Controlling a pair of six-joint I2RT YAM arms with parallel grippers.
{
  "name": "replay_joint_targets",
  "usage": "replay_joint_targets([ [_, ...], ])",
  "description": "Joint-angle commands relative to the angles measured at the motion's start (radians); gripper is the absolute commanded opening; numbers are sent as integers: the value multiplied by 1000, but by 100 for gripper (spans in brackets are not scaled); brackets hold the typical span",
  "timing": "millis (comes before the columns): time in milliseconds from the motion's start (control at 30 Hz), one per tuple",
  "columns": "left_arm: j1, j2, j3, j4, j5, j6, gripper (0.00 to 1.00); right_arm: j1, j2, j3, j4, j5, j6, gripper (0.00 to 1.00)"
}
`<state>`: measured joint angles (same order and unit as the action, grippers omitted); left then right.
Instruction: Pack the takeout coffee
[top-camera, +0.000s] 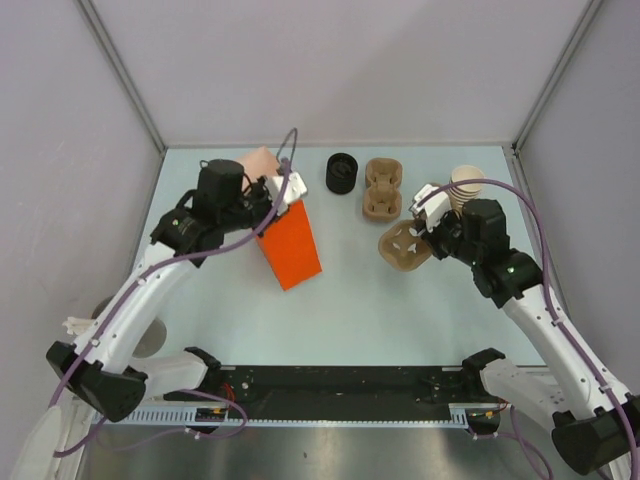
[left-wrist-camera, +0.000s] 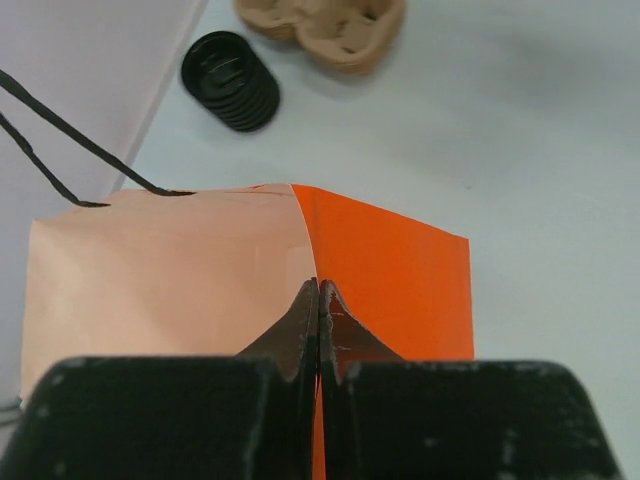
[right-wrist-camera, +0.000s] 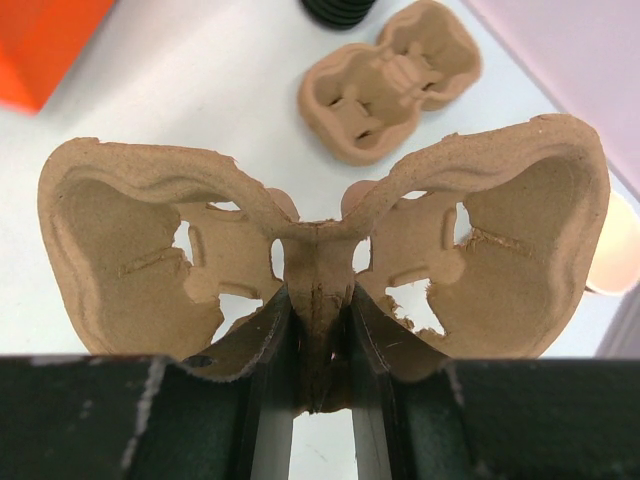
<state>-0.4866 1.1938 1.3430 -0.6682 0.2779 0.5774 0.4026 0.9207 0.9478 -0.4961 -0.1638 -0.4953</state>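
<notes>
No lidded takeout coffee cup shows in any view. An orange paper bag (top-camera: 292, 248) stands at the left with its pale inside showing, and my left gripper (top-camera: 278, 200) is shut on its top edge (left-wrist-camera: 319, 285). My right gripper (top-camera: 428, 234) is shut on the middle ridge of a brown moulded cup carrier (top-camera: 403, 246), lifted and tilted. In the right wrist view the carrier (right-wrist-camera: 120, 250) spreads to both sides of the gripper (right-wrist-camera: 320, 300). A tan paper cup stack (top-camera: 466, 183) stands just behind the right gripper.
A second brown carrier (top-camera: 382, 188) lies at the back centre, with a stack of black lids (top-camera: 342, 172) to its left. The bag's black cord handle sticks up at its back. Grey walls close in the table on three sides.
</notes>
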Motion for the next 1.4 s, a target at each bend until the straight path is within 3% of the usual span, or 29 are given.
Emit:
replay_joint_targets([
  [0, -113, -97, -64, -62, 18, 79, 0, -33, -39, 5, 70, 27, 40, 28],
  [300, -150, -191, -137, -172, 178, 183, 0, -76, -33, 5, 79, 23, 55, 28],
  [433, -152, -217, -148, -154, 158, 193, 13, -85, -33, 5, 80, 14, 60, 28],
  [500, -152, -223, -143, -137, 118, 182, 37, -90, -31, 5, 80, 12, 60, 28],
  [533, -152, -224, -142, -119, 104, 168, 54, -93, -29, 5, 79, 12, 61, 28],
  [600, -152, -230, -131, -97, 64, 153, 62, -100, -28, 5, 77, 6, 63, 28],
  [733, -152, -241, -105, -45, 1, 90, 90, -110, -29, 5, 70, -8, 64, 28],
  [900, -92, -257, -10, 59, -181, -10, 98, -114, -28, 3, 62, -20, 64, 28],
  [1033, 25, -273, 71, 113, -197, -141, 99, -113, -17, 3, 57, -29, 60, 28],
  [1367, 174, -194, 130, 59, -335, -272, 100, -94, -8, -3, 54, -28, 51, 27],
])
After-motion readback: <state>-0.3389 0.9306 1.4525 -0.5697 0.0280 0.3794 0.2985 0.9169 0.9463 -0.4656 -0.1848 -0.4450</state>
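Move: The left hand still pinches the near top edge of the orange bag; the clear table spot for it lies about 6 cm back, straight in line sideways, some 30 cm below. From that hand, the black lids stand 18 cm ahead and 13 cm right, the tabletop carrier 17 cm ahead and 24 cm right, both about 26 cm lower. From the right hand, the spot is 4 cm back, 28 cm left and 25 cm below. Left hand brings the bag some 10 cm back, opens, then rises leftward about 20 cm; right keeps its carrier. ##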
